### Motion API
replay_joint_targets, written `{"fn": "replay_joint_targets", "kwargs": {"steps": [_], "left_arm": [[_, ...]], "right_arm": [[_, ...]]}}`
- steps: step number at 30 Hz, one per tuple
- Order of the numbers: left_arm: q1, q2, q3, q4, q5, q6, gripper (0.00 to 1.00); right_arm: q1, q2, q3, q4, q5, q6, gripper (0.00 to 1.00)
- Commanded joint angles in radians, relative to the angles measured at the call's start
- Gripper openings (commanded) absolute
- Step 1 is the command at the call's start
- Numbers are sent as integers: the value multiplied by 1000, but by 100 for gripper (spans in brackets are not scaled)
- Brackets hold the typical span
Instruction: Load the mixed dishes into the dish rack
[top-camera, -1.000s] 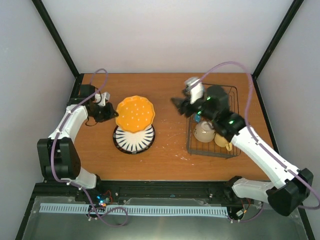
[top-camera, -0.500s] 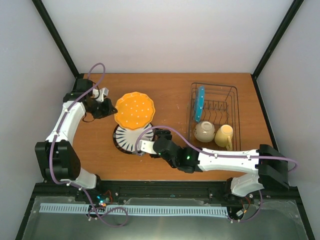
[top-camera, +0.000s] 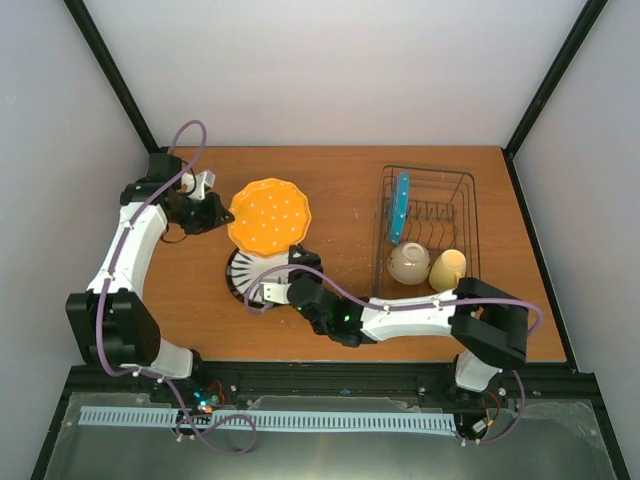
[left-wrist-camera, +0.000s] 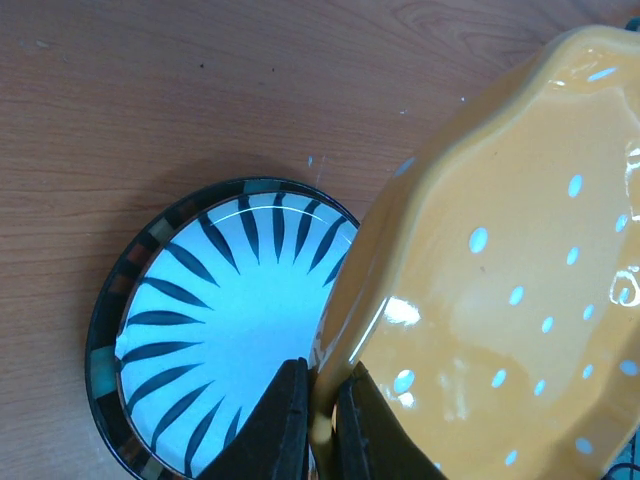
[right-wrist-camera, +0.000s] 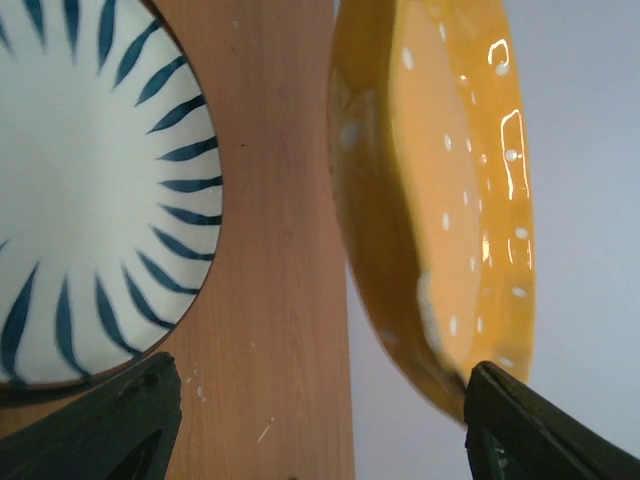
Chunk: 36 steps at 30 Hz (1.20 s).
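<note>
My left gripper (top-camera: 222, 214) is shut on the rim of the orange-yellow plate (top-camera: 268, 216) and holds it tilted above the table; the left wrist view shows its fingers (left-wrist-camera: 285, 420) pinching the plate's edge (left-wrist-camera: 500, 280). The white plate with black stripes (top-camera: 243, 268) lies flat under it and also shows in both wrist views (left-wrist-camera: 230, 320) (right-wrist-camera: 90, 190). My right gripper (top-camera: 276, 288) is open and empty at the orange-yellow plate's near right edge, above the striped plate. The dish rack (top-camera: 473, 230) holds the teal plate (top-camera: 400, 208) upright, the cream-white bowl (top-camera: 408, 263) and the yellow mug (top-camera: 447, 268).
The right arm lies low across the table's front from its base to the orange-yellow plate. Black frame posts stand at the back corners. White walls close the table on three sides.
My right arm has swung from over the rack down and left to the orange-yellow plate. My left gripper has lifted the orange-yellow plate slightly.
</note>
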Motion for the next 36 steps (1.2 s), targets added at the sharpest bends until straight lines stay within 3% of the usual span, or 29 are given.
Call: {"fn": "replay_joint_targets", "kwargs": {"steps": [1,5,10,11,14,20,24,26,27,31,36], "left_arm": [[-4,-94,27,26,110,-25,1],[-3,-128,-24,39,129,-29,1],[-4,-165,-64,47,151,-36,1],[-3,-172,-66,46,156,-36,1],[-4,-184,-74,44,171,-36,0],[-3,-186,-86,40,158,-23,3],[-4,-186,-79,43,98,-20,40],[-3,-189,-69,50,40,-25,94],[-3,-193,-62,58,5,-27,99],[-3,-262,-57,160,-160,-53,100],[-3,-403,-135,356,-287,-76,100]], "right_arm": [[-15,68,67,199,25,-100,76],[-35,140,119,301,27,-166,75],[-64,200,201,297,25,-190,69],[-70,213,216,292,28,-193,61],[-84,248,261,274,54,-211,7],[-91,202,291,190,21,-107,3],[-90,145,295,163,24,-58,3],[-91,116,298,133,26,-32,3],[-91,96,296,119,26,-11,3],[-92,-18,305,24,8,158,3],[-177,-236,358,-201,-51,597,3]]}}
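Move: The left hand already holds the orange plate by its left rim, the plate's middle about 9 cm to its right and level ahead. From the open right hand that middle lies some 8 cm ahead, 7 cm left and 2 cm up. The striped plate rests on the table below, about 2 cm back and 9 cm left of the right hand, some 16 cm down. Right hand reaches about 7 cm left-forward, pinches the orange plate's near-right rim, then lifts as left fingers release. ##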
